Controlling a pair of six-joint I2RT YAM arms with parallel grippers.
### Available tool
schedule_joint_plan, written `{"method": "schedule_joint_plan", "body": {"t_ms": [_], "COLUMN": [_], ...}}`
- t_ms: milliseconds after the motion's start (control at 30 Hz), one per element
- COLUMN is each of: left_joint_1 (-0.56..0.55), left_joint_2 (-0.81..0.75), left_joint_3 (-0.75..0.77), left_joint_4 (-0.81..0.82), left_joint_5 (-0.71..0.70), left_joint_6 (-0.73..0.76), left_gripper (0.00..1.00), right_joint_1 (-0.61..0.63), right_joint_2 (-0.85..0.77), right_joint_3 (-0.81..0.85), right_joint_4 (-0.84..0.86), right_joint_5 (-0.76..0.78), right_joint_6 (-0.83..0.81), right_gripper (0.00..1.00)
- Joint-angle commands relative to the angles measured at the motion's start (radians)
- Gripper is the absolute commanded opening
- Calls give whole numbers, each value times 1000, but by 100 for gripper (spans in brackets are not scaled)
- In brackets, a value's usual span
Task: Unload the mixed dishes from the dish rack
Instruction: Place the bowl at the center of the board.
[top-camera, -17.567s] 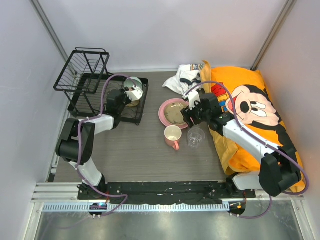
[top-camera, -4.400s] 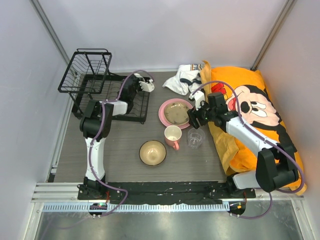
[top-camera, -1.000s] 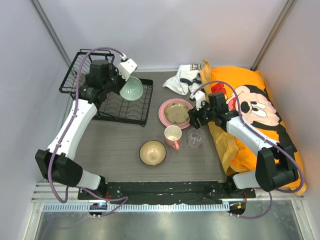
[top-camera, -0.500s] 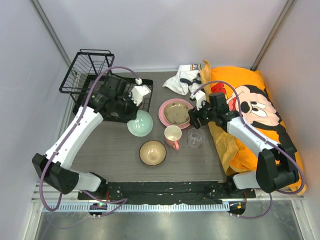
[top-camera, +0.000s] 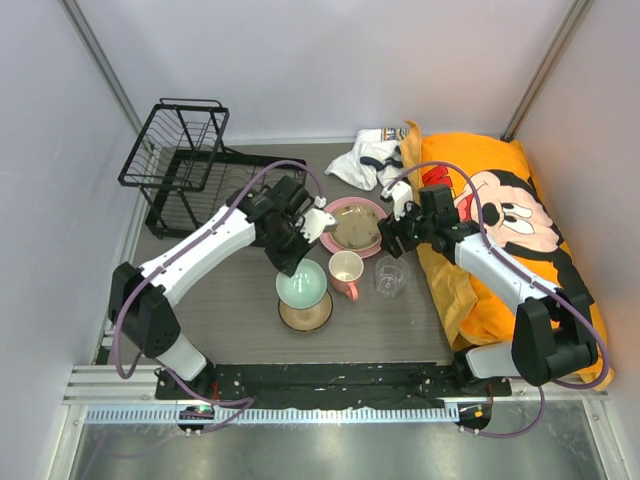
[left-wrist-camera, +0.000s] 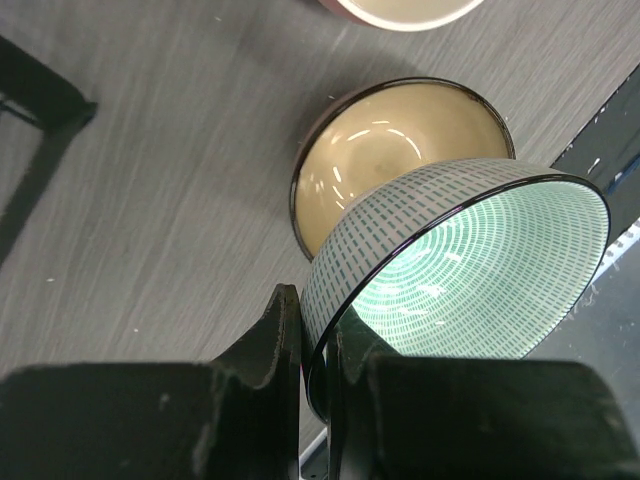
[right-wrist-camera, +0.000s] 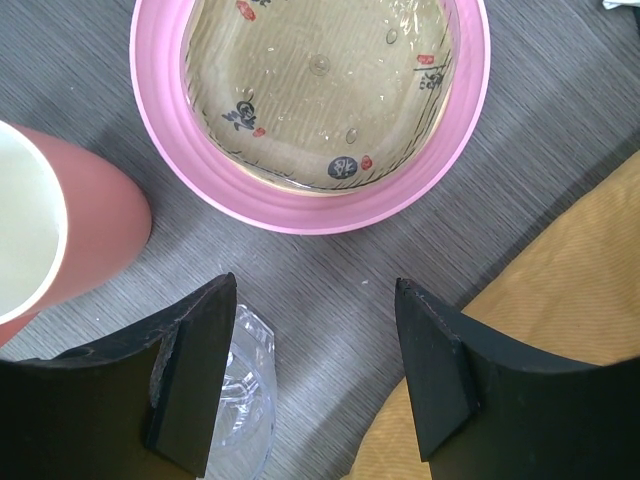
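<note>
My left gripper (top-camera: 293, 265) is shut on the rim of the mint-green bowl (top-camera: 303, 285). It holds the bowl tilted just above a tan bowl with a dark outside (top-camera: 306, 315). In the left wrist view, one finger is inside and one outside the mint bowl (left-wrist-camera: 470, 270), with the tan bowl (left-wrist-camera: 390, 150) beneath. The black dish rack (top-camera: 170, 150) at the far left looks empty. The pink plate (top-camera: 330, 222) holds the tan dish (top-camera: 353, 228). The pink mug (top-camera: 346, 272) and the glass cup (top-camera: 391, 275) stand on the table. My right gripper (top-camera: 392, 243) is open and empty above the table beside the glass (right-wrist-camera: 245, 400).
An orange Mickey Mouse cushion (top-camera: 500, 220) fills the right side under my right arm. A white cloth (top-camera: 370, 155) lies at the back. Grey walls enclose the table. The black base rail (top-camera: 330, 378) runs along the near edge.
My left gripper has carried the mint-green bowl nearer and to the right, from beside the rack to above the tan bowl. The right arm has not moved.
</note>
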Motion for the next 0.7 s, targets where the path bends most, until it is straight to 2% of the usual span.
{"method": "schedule_joint_plan", "body": {"t_ms": [0,300,667], "left_joint_1": [-20,-40,-54], "left_joint_2": [20,76,109], "left_joint_3": [-4,-98,-136], "left_joint_4": [13,67,120], "left_joint_5": [48,117,118], "left_joint_6": [-22,1,7], "left_gripper": [0,0,0], "right_joint_1": [-5,-5,-10], "right_joint_2": [-23,-23,-25], "right_joint_3": [22,22,22], "right_joint_4": [6,4,-1], "right_joint_5": [-14,-14,-14], "right_joint_6": [-10,-16,-19], "right_gripper": [69,69,69]}}
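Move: The green bowl is pinched at its rim in the left hand. The tan bowl it is bound for lies about 7 cm back, 4 cm to the right and some 12 cm below. The pink mug is level with this hand, 14 cm right; the clear glass is 25 cm right and 1 cm back; the pink plate is 13 cm ahead, 16 cm right. From the idle right hand, the tan bowl is roughly 15 cm back and 21 cm left. The green bowl is carried down onto the tan bowl: the left hand sinks about 6 cm while drawing back towards its base some 3 cm, slowing almost to a stop at the end. The wrist swings the fingertips about 10 degrees back towards the base, and the shut fingers keep their pinch on the bowl's rim. ##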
